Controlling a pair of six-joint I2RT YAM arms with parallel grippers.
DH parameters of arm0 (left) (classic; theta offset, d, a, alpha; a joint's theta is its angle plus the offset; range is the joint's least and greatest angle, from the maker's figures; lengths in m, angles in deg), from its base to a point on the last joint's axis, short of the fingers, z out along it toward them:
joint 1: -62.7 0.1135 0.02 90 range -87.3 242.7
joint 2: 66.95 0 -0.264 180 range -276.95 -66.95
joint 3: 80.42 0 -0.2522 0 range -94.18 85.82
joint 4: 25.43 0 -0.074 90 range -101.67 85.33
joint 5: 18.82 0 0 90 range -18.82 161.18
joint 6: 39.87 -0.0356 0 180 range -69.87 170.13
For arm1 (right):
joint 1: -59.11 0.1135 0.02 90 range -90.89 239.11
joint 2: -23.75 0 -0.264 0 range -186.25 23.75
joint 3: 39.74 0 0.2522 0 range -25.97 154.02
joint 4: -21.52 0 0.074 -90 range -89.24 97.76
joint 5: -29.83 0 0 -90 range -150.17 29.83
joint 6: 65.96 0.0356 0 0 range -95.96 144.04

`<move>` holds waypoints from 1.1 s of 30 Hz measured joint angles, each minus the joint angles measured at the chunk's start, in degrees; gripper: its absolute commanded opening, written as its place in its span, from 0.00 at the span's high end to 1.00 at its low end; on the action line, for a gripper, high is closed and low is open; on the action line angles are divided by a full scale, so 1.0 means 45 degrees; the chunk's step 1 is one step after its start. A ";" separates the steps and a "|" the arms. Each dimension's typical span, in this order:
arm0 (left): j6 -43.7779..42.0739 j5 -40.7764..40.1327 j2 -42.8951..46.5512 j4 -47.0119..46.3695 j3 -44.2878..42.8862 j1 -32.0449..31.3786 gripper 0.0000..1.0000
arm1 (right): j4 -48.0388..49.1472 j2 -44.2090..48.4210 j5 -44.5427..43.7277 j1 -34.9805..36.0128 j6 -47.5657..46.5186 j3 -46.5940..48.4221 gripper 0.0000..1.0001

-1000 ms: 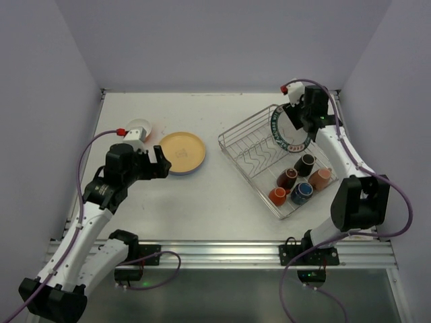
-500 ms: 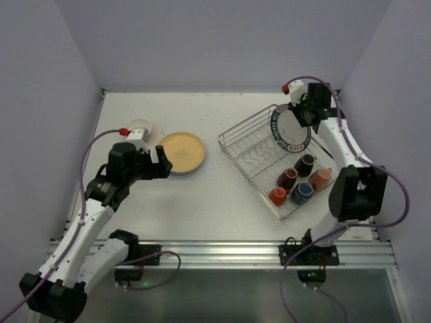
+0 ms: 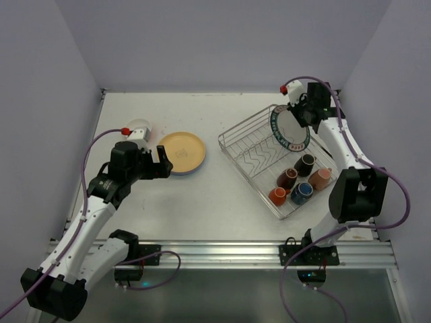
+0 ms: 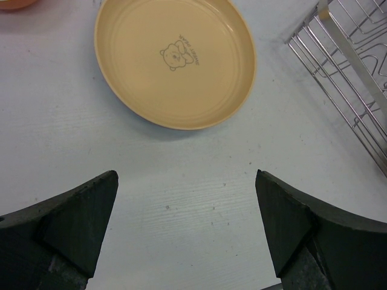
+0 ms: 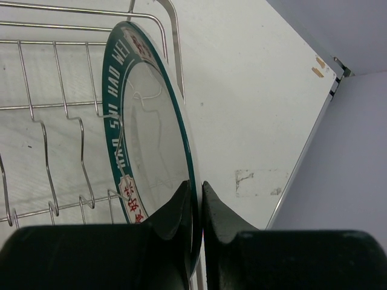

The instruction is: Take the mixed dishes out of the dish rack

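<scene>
The dish rack [image 3: 254,160] stands at the right of the table. A white plate with a dark patterned rim [image 3: 288,129] stands on edge at its far end. My right gripper [image 3: 301,114] is shut on that plate's upper rim; in the right wrist view the fingers [image 5: 197,188] pinch the plate [image 5: 151,133] from both sides. Several small mugs [image 3: 302,192] lie in the rack's near end. A tan plate [image 3: 182,152] lies flat on the table at the left, over a lavender edge. My left gripper [image 3: 156,163] hovers open just near of it, empty [image 4: 187,181].
An orange bowl [image 3: 139,128] sits behind the left arm, partly hidden. The rack's corner [image 4: 357,78] shows to the right of the tan plate [image 4: 175,60] in the left wrist view. Walls enclose the table on three sides.
My right gripper has closed onto the patterned plate's rim. The left arm has shifted only slightly, still open.
</scene>
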 measured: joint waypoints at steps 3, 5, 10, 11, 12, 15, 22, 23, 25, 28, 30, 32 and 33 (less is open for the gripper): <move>0.0005 -0.0005 0.0000 0.0000 -0.0005 0.0000 0.00 | -0.0102 0.0107 -0.0029 0.0034 -0.0044 0.0000 1.00; 0.0005 -0.0015 0.0000 0.0000 -0.0005 0.0000 0.00 | -0.0155 0.0238 -0.0063 0.0063 -0.0068 -0.0010 1.00; 0.0005 -0.0044 0.0005 0.0000 0.0000 0.0000 0.00 | -0.0330 0.1001 -0.0330 0.0063 -0.0083 -0.0015 1.00; 0.0005 -0.0044 0.0005 0.0000 -0.0005 0.0000 0.00 | -0.0335 0.1205 -0.0403 0.0063 -0.0083 -0.0015 1.00; 0.0005 -0.0044 0.0005 0.0000 0.0000 0.0000 0.00 | -0.0340 0.1404 -0.0505 0.0063 -0.0078 -0.0015 1.00; 0.0005 -0.0039 0.0010 0.0000 -0.0005 0.0000 0.00 | -0.0447 0.1943 -0.0661 0.0092 0.0019 -0.0005 1.00; -0.0126 0.0442 0.0165 -0.0039 -0.0005 0.0000 0.00 | -0.1375 0.2662 -0.0991 0.0267 0.1268 0.0792 1.00; -0.0160 0.0607 0.0223 -0.0087 0.0000 -0.0005 0.00 | -0.1506 0.2803 -0.1035 0.0301 0.1642 0.0947 1.00; -0.0248 0.1083 0.0398 -0.0277 -0.0005 -0.0005 0.00 | -0.1773 0.3147 -0.1073 0.0321 0.2671 0.1273 1.00; -0.0141 0.2254 0.0656 -0.0855 -0.0005 -0.0010 0.00 | -0.1831 0.3808 -0.0767 0.0321 0.4444 0.1443 1.00; 0.0049 0.3230 0.0675 -0.1559 -0.0053 -0.0029 0.00 | -0.1647 0.4527 -0.0170 0.0306 0.6091 0.1234 1.00; 0.0359 0.3915 0.0374 -0.2215 -0.0355 -0.0160 0.00 | -0.0971 0.5474 0.0845 0.0330 0.7868 0.0432 1.00; 0.0447 0.4124 0.0165 -0.2453 -0.0578 -0.0253 0.00 | -0.0607 0.5960 0.1433 0.0359 0.8699 -0.0131 1.00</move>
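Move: The right hand already pinches the green-rimmed plate standing in the rack; the yellow plate stack lies about 41 cm to this hand's left, 6 cm back and 14 cm below. The dark mug is some 9 cm back and 2 cm right of that hand. From the left hand, the green-rimmed plate is about 43 cm right, 20 cm ahead and 4 cm lower, the yellow stack 14 cm ahead, 4 cm right and 12 cm below. Right hand lifts the pinched plate some 17 cm, drawing back, rolling left-side-up; open left hand rises rightward late. ##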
